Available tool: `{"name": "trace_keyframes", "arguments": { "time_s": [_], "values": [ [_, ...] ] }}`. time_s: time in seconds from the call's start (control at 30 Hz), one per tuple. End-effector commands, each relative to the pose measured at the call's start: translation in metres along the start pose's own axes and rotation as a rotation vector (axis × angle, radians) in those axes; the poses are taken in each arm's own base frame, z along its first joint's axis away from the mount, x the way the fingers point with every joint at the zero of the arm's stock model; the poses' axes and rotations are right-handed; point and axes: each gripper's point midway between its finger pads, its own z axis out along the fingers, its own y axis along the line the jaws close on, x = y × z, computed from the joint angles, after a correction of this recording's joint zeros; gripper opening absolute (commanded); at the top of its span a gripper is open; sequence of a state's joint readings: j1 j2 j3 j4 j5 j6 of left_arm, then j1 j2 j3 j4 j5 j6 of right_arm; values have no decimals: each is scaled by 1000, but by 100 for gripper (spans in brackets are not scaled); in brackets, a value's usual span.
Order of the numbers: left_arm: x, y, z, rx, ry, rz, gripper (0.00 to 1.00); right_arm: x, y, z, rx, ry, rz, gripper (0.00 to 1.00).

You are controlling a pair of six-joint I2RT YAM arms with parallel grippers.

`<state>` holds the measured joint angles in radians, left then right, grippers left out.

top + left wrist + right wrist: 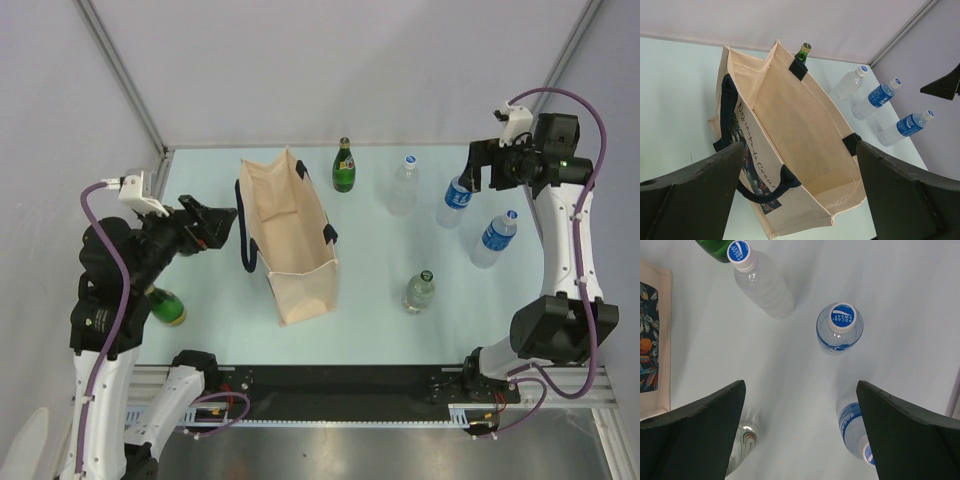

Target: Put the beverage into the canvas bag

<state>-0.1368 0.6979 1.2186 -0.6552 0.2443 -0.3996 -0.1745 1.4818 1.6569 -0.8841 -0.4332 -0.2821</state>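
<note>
The beige canvas bag (290, 235) with navy handles stands upright and open, left of the table's middle. Its empty inside shows in the left wrist view (795, 120). My left gripper (215, 228) is open and empty, held just left of the bag, with its jaws wide apart in its own view (800, 150). My right gripper (478, 165) is open and empty, high over a blue-label bottle (456, 200) that stands upright below it (840, 327). The jaws stand wide apart in the right wrist view (801, 385).
A green bottle (344, 166) stands behind the bag. A clear bottle (404, 185), a second blue-label bottle (494, 238) and a small glass bottle (419, 291) stand to the right. Another green bottle (168, 306) stands under my left arm.
</note>
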Motion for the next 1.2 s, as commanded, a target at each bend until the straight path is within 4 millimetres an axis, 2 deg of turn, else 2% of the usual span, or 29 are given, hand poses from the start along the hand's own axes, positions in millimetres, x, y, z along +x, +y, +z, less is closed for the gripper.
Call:
{"name": "trace_keyframes", "arguments": {
  "time_s": [0.0,0.13,0.3,0.33,0.37,0.53,0.67,0.97,1.17],
  "values": [
    [-18,-11,-3,44,-52,34,100,-16,-8,12,-17,-71,-48,100],
    [-18,-11,-5,41,-58,37,100,-25,-16,26,-51,-142,-111,100],
    [-16,-9,-4,33,-54,31,100,-30,-19,39,-97,-141,-157,100],
    [-16,-8,-3,32,-52,31,100,-19,-20,50,-131,-96,-130,100],
    [-16,-8,-2,32,-47,28,100,-26,-18,49,-157,-109,-131,100],
    [-18,-9,-1,33,-52,29,100,-20,-21,68,-201,-77,-86,98],
    [-20,-9,-2,31,-57,27,100,-10,-33,85,-179,-38,-60,95],
    [-21,-10,3,38,-53,18,100,4,-45,101,-193,-38,-133,97],
    [-21,-11,4,43,-52,16,100,28,-49,110,-270,-30,-246,99]
  ]
}}
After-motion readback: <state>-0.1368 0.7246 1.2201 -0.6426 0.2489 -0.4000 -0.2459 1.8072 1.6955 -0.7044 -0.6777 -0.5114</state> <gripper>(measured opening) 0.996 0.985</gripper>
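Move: The far blue-labelled bottle, the beverage aimed at, stands about 8 cm ahead of the right hand and 1 cm to its right, its middle some 19 cm below. An unlabelled clear bottle stands roughly 11 cm ahead and 10 cm left of that hand; the near blue-labelled bottle is about 3 cm back and 9 cm right, both at about the same depth. From the left hand the far blue-labelled bottle lies some 25 cm ahead, 52 cm right and 28 cm lower. The far blue-labelled bottle is approached by the right hand, which reaches about 8 cm forward while sinking nearly as far, steepest in the middle, then eases off with its fingers around cap height. Late on it edges a little right and the wrist turns roughly 15 degrees counter-clockwise, bringing the cap between the fingers, which stay wide open. ##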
